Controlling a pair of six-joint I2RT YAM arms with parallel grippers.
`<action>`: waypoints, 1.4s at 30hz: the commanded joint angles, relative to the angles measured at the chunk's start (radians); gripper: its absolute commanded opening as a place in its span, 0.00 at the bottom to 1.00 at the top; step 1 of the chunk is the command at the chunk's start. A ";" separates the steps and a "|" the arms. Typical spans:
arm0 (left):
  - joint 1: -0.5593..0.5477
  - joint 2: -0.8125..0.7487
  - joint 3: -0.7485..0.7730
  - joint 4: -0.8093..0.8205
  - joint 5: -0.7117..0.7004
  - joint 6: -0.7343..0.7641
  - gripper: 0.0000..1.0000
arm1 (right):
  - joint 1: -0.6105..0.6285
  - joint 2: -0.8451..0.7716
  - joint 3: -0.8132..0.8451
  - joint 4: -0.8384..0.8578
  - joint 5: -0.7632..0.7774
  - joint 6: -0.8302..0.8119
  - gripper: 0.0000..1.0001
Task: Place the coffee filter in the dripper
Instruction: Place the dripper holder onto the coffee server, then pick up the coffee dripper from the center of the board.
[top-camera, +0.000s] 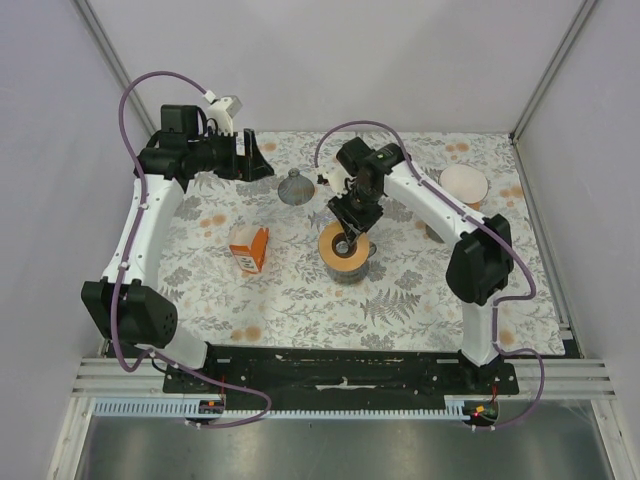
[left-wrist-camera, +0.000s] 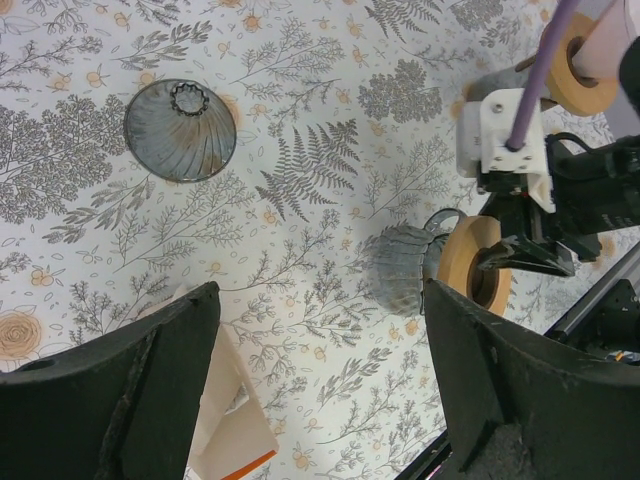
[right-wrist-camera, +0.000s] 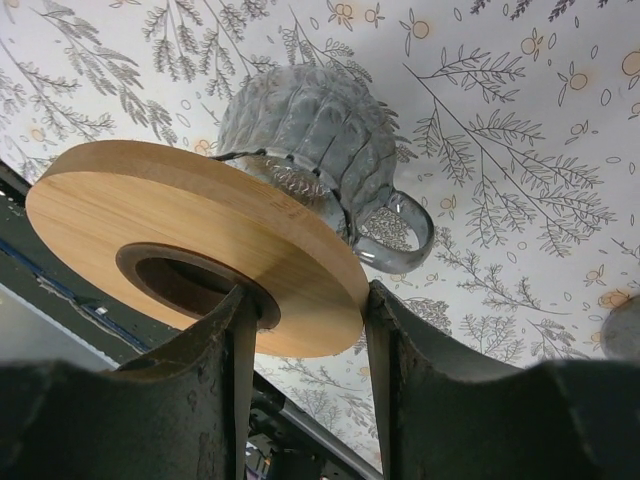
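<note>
The dripper (top-camera: 340, 255), a round orange wooden ring with a dark centre hole, rests on a ribbed glass jug (right-wrist-camera: 300, 120) mid-table. My right gripper (top-camera: 350, 228) is shut on the dripper (right-wrist-camera: 150, 190): one finger stands in the hole, the other against the outer rim (right-wrist-camera: 310, 300). The coffee filter (top-camera: 465, 183), a round white paper piece, lies at the back right, apart from both grippers; it also shows in the left wrist view (left-wrist-camera: 608, 50). My left gripper (top-camera: 258, 160) hangs open at the back left with nothing between its fingers (left-wrist-camera: 320, 300). The dripper (left-wrist-camera: 470, 255) shows there too.
A dark grey ribbed cone (top-camera: 295, 188) sits behind the dripper, also in the left wrist view (left-wrist-camera: 180, 130). An orange-and-white paper packet (top-camera: 250, 248) stands left of the jug (top-camera: 364, 268), under my left finger (left-wrist-camera: 230, 410). White walls enclose the patterned table.
</note>
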 joint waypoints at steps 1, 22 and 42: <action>-0.002 -0.019 0.009 0.016 0.023 0.041 0.88 | 0.004 0.057 0.076 -0.036 0.038 -0.019 0.13; -0.091 0.049 -0.034 0.092 -0.301 0.126 0.73 | 0.021 -0.134 -0.013 0.211 0.151 -0.025 0.98; -0.261 0.705 0.506 0.051 -0.671 0.214 0.41 | -0.011 -0.524 -0.459 0.624 0.279 -0.002 0.98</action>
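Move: The right gripper still holds the wooden dripper holder by its far edge; the coffee server's middle lies about 4 cm back, 1 cm to the left and 8 cm below that hand, with the orange filter box some 21 cm to the hand's left and 3 cm back. From the left hand, the upturned glass dripper lies roughly 16 cm ahead, 4 cm right and 24 cm down; the server is about 8 cm back and 13 cm right, 24 cm down. Lower the right gripper about 3 cm with a touch forward to set the dripper holder onto the server's rim, open wide to let go, then lift clear some 14 cm, tipping the fingers forward about 35 degrees. As it starts up, bring the left gripper down and forward towards the glass dripper, easing right, rolling its fingers downward and closing them about halfway, still empty. ##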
